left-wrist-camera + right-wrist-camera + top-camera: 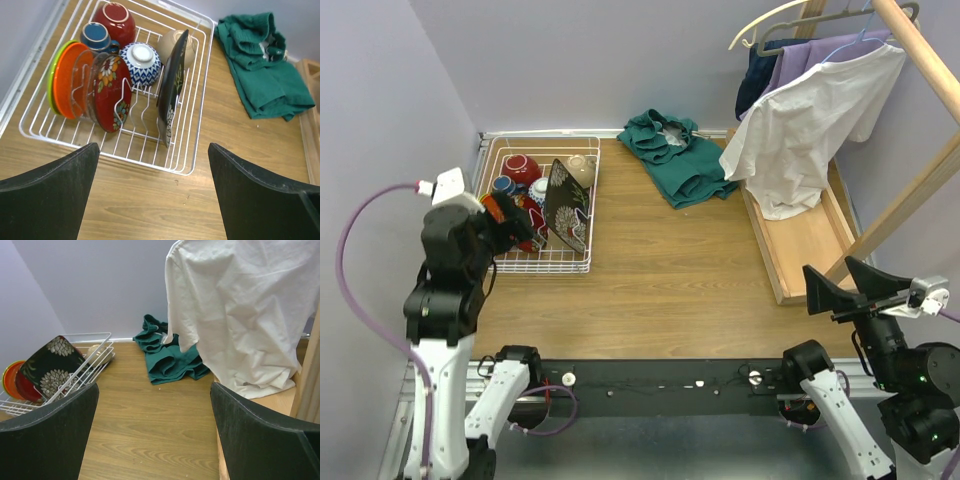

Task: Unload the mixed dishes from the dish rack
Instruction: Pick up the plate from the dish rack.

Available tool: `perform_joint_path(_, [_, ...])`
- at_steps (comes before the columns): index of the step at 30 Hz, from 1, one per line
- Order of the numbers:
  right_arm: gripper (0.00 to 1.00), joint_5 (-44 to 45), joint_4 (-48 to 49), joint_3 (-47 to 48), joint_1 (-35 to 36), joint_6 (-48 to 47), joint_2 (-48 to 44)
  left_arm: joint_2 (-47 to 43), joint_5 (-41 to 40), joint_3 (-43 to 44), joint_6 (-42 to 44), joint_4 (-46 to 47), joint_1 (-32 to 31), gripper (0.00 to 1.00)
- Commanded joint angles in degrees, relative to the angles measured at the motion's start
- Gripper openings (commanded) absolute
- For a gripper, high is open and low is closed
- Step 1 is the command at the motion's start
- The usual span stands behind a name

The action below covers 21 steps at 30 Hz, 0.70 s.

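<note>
The white wire dish rack [542, 268] [150, 150] stands at the table's back left. In it a black square floral plate [172, 85] [567, 205] [50, 367] stands on edge, beside a red floral plate [112, 95], an orange plate [65, 80] and a lime-green plate [51, 75]. Behind them sit a blue-white bowl [141, 62], a beige bowl [170, 45], a dark-blue mug [96, 36] and a red cup [116, 20]. My left gripper [520, 228] [152, 145] hovers open over the rack's near left side, holding nothing. My right gripper [850, 285] [154, 385] is open and raised at the near right.
A crumpled green cloth [675, 155] [170, 357] lies at the back centre. A white shirt [800, 130] [240, 315] hangs from a wooden frame [920, 60] over a long wooden tray [805, 240] on the right. Walls close in the left and back.
</note>
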Motion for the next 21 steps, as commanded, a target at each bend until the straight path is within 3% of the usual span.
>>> perform_joint_path(1, [1.00,-2.2,2.3,-1.5,0.6,-0.3,2.2,8.8,4.9,4.6,2.6,0.7,0.3,0.99])
perform_joint_path(11, [1.00,-6.4,1.1,-0.2,0.6,-2.2,15.6,27.0,6.3,9.3,2.1,8.3,-0.1,0.99])
perform_joint_path(21, [1.00,-15.8,1.4,0.5,0.6,-4.9,27.2,43.0,-8.7,19.1,8.2,2.5,-6.7,0.99])
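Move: In the rack, the dark flowered plate stands on edge about 18 cm ahead of the left hand, 6 cm to its right and 21 cm below. The red flowered plate stands some 8 cm left of the dark plate and 2 cm nearer. Beyond are the blue-white bowl, 25 cm ahead of the left hand and in line with it, and the beige bowl, 29 cm ahead and 8 right. From the right hand, the dark plate is roughly 28 cm ahead and 48 left. Reaching out over the rack, the left hand travels some 15 cm forward while sinking about 6 cm, with a slight drift right, towards the dark plate. Its open fingers tip down nearly 20 degrees and come above the plate without touching it. The right hand, also open, swings in about 8 cm forward, 6 left and 6 down, tipping down and turning counter-clockwise. ##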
